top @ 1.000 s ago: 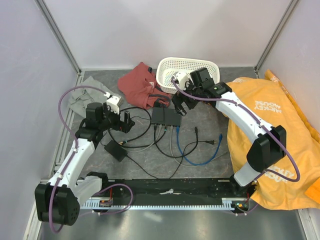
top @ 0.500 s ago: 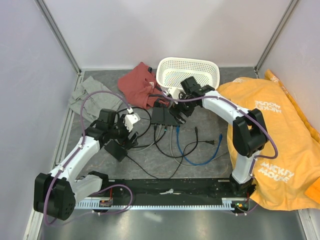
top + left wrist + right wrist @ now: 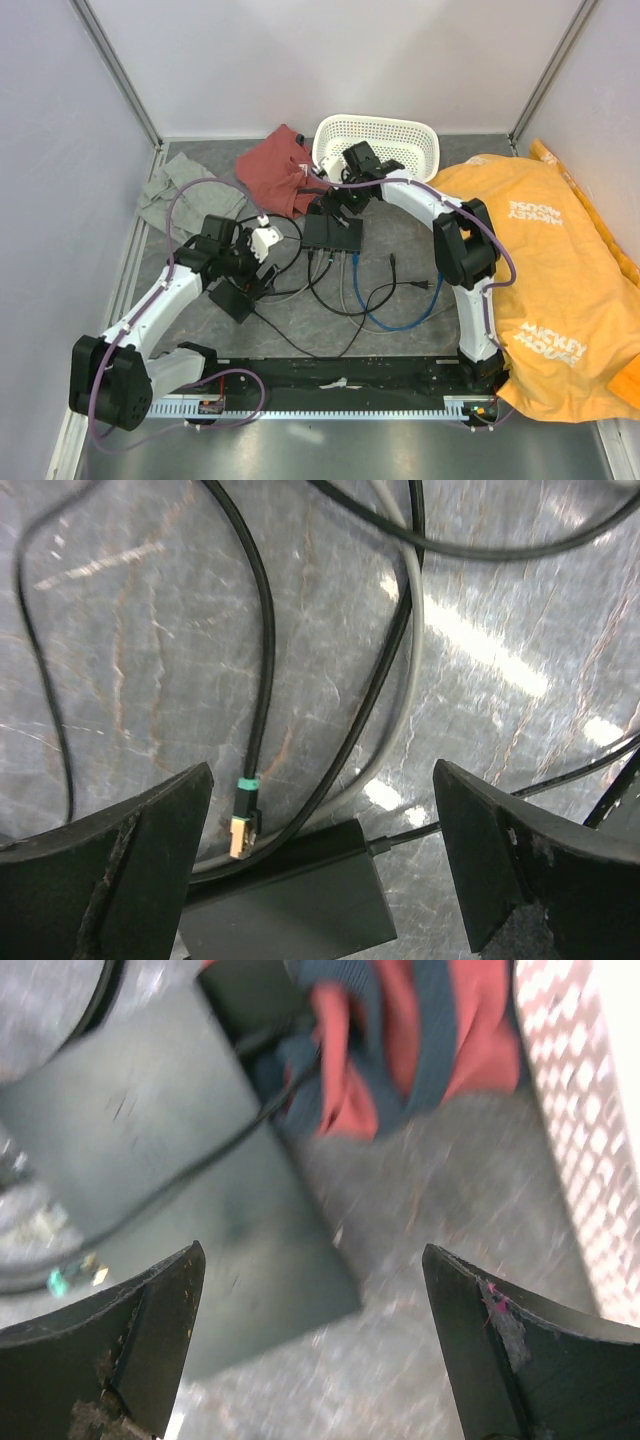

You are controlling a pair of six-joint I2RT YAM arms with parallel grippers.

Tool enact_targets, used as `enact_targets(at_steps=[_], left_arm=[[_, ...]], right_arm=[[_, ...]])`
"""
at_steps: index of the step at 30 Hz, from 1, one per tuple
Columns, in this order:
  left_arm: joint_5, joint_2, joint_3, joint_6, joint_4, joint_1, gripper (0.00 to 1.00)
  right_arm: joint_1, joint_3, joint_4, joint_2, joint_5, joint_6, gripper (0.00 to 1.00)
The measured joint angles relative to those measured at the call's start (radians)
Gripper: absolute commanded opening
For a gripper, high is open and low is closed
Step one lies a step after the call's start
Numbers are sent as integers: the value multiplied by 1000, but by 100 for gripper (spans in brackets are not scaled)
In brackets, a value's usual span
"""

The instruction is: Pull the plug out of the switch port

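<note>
The switch is a flat black box mid-table, with several cables plugged into its near edge. My right gripper hangs open over its far edge. In the right wrist view the switch fills the left side below the right gripper, blurred, with a green-booted plug at its left edge. My left gripper is open above the smaller black adapter brick. Between the spread jaws of the left gripper I see that brick and a loose gold-tipped plug.
A white basket stands behind the switch, a red cloth to its left. A grey cloth lies far left and an orange cloth covers the right. Black, grey and blue cables loop in front of the switch.
The right arm has come down from beside the basket to over the switch's far edge. The left gripper has moved right and nearer, over the adapter brick.
</note>
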Motion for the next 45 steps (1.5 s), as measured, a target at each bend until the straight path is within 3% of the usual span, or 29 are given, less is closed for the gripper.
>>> enact_targets(at_steps=[4, 7, 8, 10, 11, 13, 14, 17, 21, 28, 45], left_arm=[[13, 26, 54, -45, -8, 0, 99], [21, 100, 129, -112, -25, 0, 85], [30, 137, 163, -141, -27, 0, 75], [56, 198, 214, -192, -22, 1, 65], [75, 227, 234, -215, -21, 2, 51], [105, 278, 258, -253, -19, 2, 39], [124, 307, 268, -269, -18, 2, 26], [170, 402, 288, -299, -19, 2, 7], [189, 481, 298, -328, -18, 2, 2], [172, 575, 349, -398, 44, 2, 2], [122, 704, 411, -466, 137, -55, 2]], right_arm=[[1, 90, 1, 88, 2, 6, 98], [0, 99, -7, 117, -11, 22, 98], [0, 99, -8, 117, -12, 27, 97], [0, 97, -8, 116, -14, 35, 92], [0, 90, -7, 116, -21, 45, 92], [0, 70, 2, 106, -29, 60, 92], [0, 58, 8, 98, -31, 65, 92], [0, 6, 16, 67, -37, 84, 93], [0, -64, 13, 20, -44, 99, 93], [0, -129, 6, -27, -46, 113, 94], [2, -133, 5, -30, -8, 169, 95]])
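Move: Off the left hand's forward right, the nearest black plug in the switch's front side is about 9 cm ahead, 12 cm to the right and 7 cm lower; the loose green-banded plug lies about 3 cm left and 1 cm ahead, the black adapter 5 cm left and 3 cm back. From the right hand the switch's middle is 4 cm back, 3 cm left and 5 cm below, with the white basket 15 cm ahead and 8 cm right. Sinking about 3 cm, the open right hand first edges forward, then draws back some 5 cm until its fingers straddle the switch's right end, the far fingertip against the back edge. The left rises slightly and shuts its empty fingers, tilting about 30 degrees, then descends; overall it goes 8 cm forward, 8 cm right and 5 cm down towards the plugs at the switch's front left corner. ##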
